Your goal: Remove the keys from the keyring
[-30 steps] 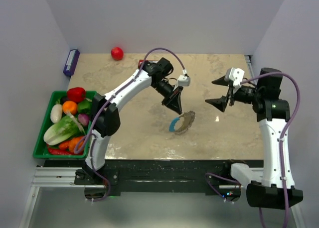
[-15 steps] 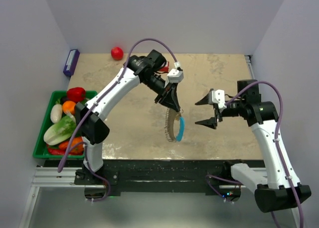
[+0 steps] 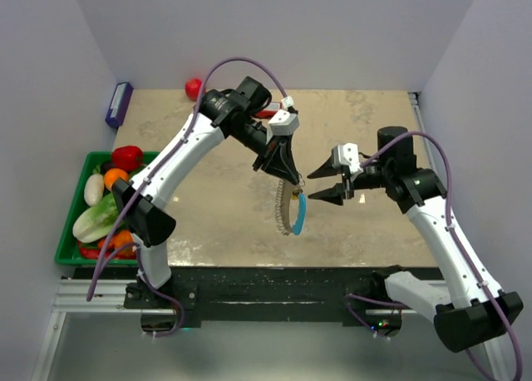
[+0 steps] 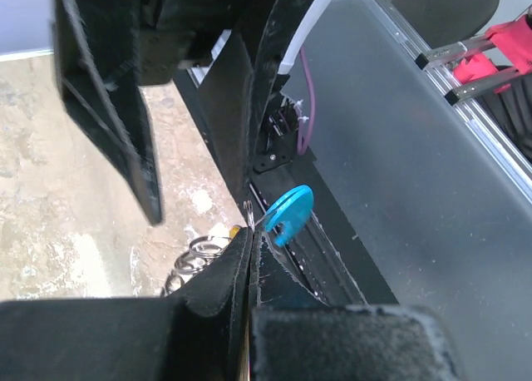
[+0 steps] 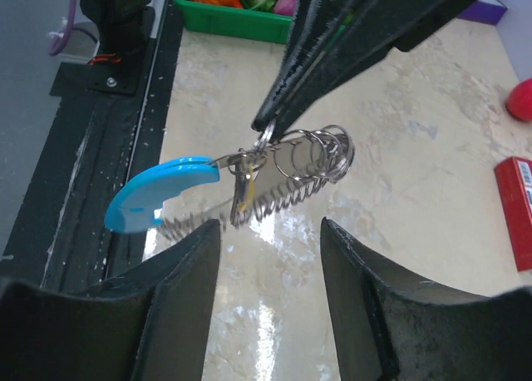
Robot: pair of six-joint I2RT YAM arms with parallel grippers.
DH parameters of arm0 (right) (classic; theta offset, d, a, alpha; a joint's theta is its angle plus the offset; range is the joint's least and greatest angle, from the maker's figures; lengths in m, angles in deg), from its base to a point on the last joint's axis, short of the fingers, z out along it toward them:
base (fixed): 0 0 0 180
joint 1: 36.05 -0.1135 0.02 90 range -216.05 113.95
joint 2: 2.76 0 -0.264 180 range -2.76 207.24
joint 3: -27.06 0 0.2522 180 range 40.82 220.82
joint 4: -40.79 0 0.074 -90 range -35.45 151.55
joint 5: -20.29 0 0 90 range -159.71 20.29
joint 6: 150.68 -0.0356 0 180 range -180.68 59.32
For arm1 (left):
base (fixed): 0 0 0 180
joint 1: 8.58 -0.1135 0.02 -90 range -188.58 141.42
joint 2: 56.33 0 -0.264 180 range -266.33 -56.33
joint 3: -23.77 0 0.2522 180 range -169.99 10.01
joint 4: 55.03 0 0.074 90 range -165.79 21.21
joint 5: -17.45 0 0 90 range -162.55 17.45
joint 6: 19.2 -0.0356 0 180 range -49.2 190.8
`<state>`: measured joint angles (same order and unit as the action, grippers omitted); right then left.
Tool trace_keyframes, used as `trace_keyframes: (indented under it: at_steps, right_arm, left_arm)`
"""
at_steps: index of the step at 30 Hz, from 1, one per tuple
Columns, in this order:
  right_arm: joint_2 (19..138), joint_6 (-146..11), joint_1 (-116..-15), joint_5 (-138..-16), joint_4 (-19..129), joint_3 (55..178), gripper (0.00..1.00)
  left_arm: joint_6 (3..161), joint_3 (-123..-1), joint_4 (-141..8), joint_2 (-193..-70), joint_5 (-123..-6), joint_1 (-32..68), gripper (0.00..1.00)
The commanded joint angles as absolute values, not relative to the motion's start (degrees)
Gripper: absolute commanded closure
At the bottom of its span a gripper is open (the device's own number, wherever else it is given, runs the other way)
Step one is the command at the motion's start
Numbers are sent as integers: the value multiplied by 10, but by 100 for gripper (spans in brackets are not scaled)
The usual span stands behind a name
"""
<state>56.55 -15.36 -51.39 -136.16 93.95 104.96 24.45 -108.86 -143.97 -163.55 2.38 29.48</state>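
My left gripper is shut on the top of the keyring, which hangs above the table as a floppy silvery loop with a light-blue segment. In the left wrist view the closed fingertips pinch a thin ring beside the blue piece. The right wrist view shows the wire rings, the blue piece and the small brass key dangling below the left fingertips. My right gripper stands open just right of the keyring, with nothing between its fingers.
A green tray of vegetables stands at the table's left edge. A red ball and a purple box lie at the back left. A red box lies behind the left arm.
The left gripper has lifted the keyring off the table, and it now hangs. The right gripper has moved left to beside the keyring, and its jaws have narrowed.
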Motion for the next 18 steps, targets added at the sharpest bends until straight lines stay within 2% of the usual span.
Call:
trace_keyframes:
  at_steps: [1, 12, 13, 15, 18]
  right_arm:
    - [564, -202, -556, -1337, 884, 1043, 48]
    - [556, -321, -593, -1314, 791, 1013, 49]
    - [556, -328, -594, -1311, 773, 1010, 51]
    - [556, -344, -600, -1300, 762, 1008, 61]
    - [557, -343, -600, -1307, 764, 1011, 67]
  left_arm:
    - [228, -1122, -1442, -1608, 65, 294, 100]
    - [230, -1128, -1442, -1606, 63, 289, 100]
    - [229, -1127, -1442, -1605, 63, 289, 100]
    - [229, -1126, -1442, -1605, 63, 289, 100]
    - [227, -1122, -1441, -1606, 63, 289, 100]
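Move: The small silver-and-yellow joint of the keyring hangs about 4 cm to the right hand's left and 1 cm back, roughly level. The blue part reaches back from it, its middle some 4 cm left of the right hand, 7 cm back and 2 cm lower; the grey coil-edged band lies 7 cm left, 5 cm back and 4 cm below. From the left hand, the joint is 2 cm back, 1 cm right and 2 cm down. The right hand reaches about 3 cm to its left towards the joint under the left fingertips, first dipping back some 1.5 cm and then easing about half of that forward again, while its half-open fingers narrow around the joint without shutting and roll slightly. The left hand keeps its closed pinch on the metal ring, rising only about 1 cm early on. ##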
